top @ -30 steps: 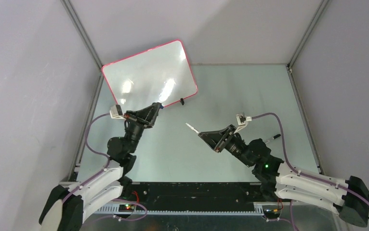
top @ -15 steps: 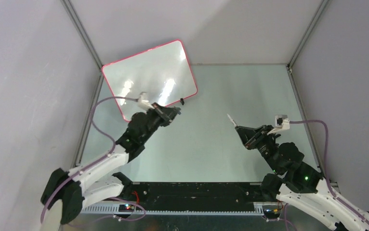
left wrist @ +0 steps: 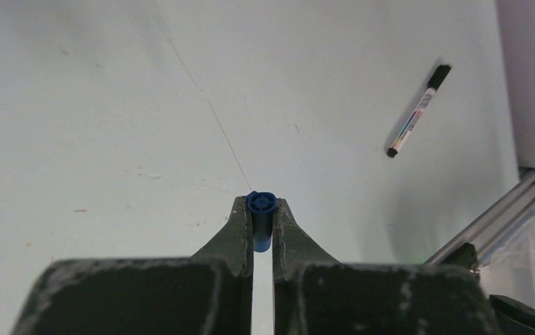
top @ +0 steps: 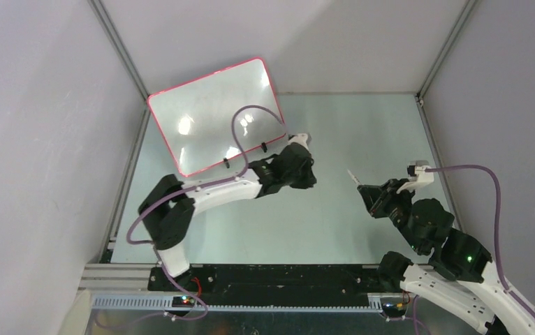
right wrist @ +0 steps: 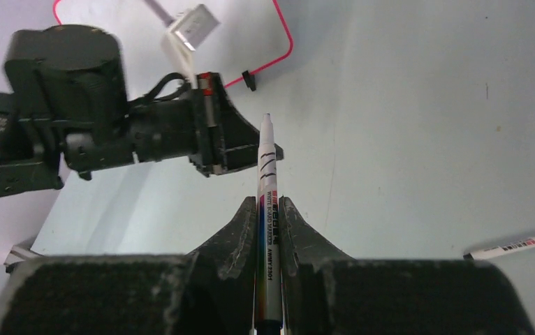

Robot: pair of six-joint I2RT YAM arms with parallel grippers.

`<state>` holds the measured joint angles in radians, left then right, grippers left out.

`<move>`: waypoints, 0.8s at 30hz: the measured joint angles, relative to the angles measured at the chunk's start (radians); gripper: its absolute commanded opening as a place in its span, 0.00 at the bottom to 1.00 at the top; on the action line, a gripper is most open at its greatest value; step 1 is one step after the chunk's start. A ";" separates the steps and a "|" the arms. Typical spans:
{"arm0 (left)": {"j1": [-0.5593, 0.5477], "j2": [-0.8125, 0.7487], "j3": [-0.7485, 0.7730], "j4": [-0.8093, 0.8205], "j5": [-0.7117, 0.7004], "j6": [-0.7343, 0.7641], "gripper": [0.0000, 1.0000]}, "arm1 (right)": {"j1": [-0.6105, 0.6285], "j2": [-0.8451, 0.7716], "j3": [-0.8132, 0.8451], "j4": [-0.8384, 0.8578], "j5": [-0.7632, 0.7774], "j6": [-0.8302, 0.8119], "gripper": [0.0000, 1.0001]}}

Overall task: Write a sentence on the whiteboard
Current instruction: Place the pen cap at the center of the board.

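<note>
The whiteboard [top: 209, 115], glossy white with a red-pink rim, leans at the back left; its corner [right wrist: 287, 42] also shows in the right wrist view. No sentence shows on its face. My left gripper [top: 309, 179] reaches to the table's middle, shut on a small blue marker cap [left wrist: 260, 206]. Facing it from the right, my right gripper [top: 364, 191] is shut on an uncapped whiteboard marker [right wrist: 265, 183], whose white tip end points at the left gripper [right wrist: 277, 153]. A short gap lies between tip and cap.
A second marker with a black cap [left wrist: 418, 112] lies on the pale green table by the right wall, also seen at the right wrist view's lower right as a white barrel [right wrist: 523, 244]. Grey walls and metal frame rails enclose the table. The board's black clip feet [top: 263, 147] stand on the table.
My left arm has swung from the board's lower edge rightward to the table's middle. My right arm has pulled back to the right with the marker. Both grippers stayed shut.
</note>
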<state>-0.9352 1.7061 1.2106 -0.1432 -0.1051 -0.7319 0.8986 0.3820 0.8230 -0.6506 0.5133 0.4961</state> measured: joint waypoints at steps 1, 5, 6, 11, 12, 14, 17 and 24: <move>-0.010 0.034 0.035 -0.030 0.003 0.006 0.00 | 0.000 -0.004 0.001 -0.011 -0.003 0.000 0.00; -0.035 0.154 0.146 -0.131 0.028 0.018 0.00 | -0.003 -0.036 0.003 -0.053 -0.019 0.000 0.00; -0.041 0.177 0.162 -0.150 0.030 0.018 0.00 | -0.004 -0.044 0.003 -0.061 -0.024 0.001 0.00; -0.069 0.249 0.190 -0.216 0.034 0.018 0.00 | -0.004 -0.068 0.004 -0.098 -0.035 0.008 0.00; -0.077 0.259 0.192 -0.224 0.034 0.018 0.00 | -0.004 -0.069 0.004 -0.101 -0.037 0.009 0.00; -0.088 0.272 0.196 -0.235 0.034 0.018 0.00 | -0.004 -0.070 0.004 -0.107 -0.042 0.013 0.00; -0.099 0.290 0.203 -0.241 0.034 0.018 0.04 | -0.004 -0.073 0.004 -0.117 -0.049 0.024 0.00; -0.111 0.308 0.205 -0.253 0.029 0.031 0.70 | -0.004 -0.073 0.004 -0.119 -0.058 0.027 0.00</move>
<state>-1.0466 2.0144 1.4158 -0.3965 -0.0765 -0.7006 0.8944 0.3092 0.8272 -0.7692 0.4557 0.5232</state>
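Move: The left hand, already holding the blue pen cap, is bound for a bare patch of tabletop about 5 cm back, 3 cm to its right and 11 cm below. The black-capped marker lies roughly 25 cm to its right, 2 cm back and 13 cm down; the whiteboard's middle is some 28 cm ahead and 29 cm left, about 12 cm lower. From the right hand, that patch is around 5 cm ahead, 9 cm left and 27 cm down. Downward above all, the left hand sinks about 10 cm towards the bare tabletop, edging right at first and then drawing back some 5 cm, while its fingers tip about 20 degrees further down. Slowing near the table, it opens the fingers to about half and lets go of the pen cap. The right hand keeps its grip on the uncapped marker, easing back about 2 cm. ##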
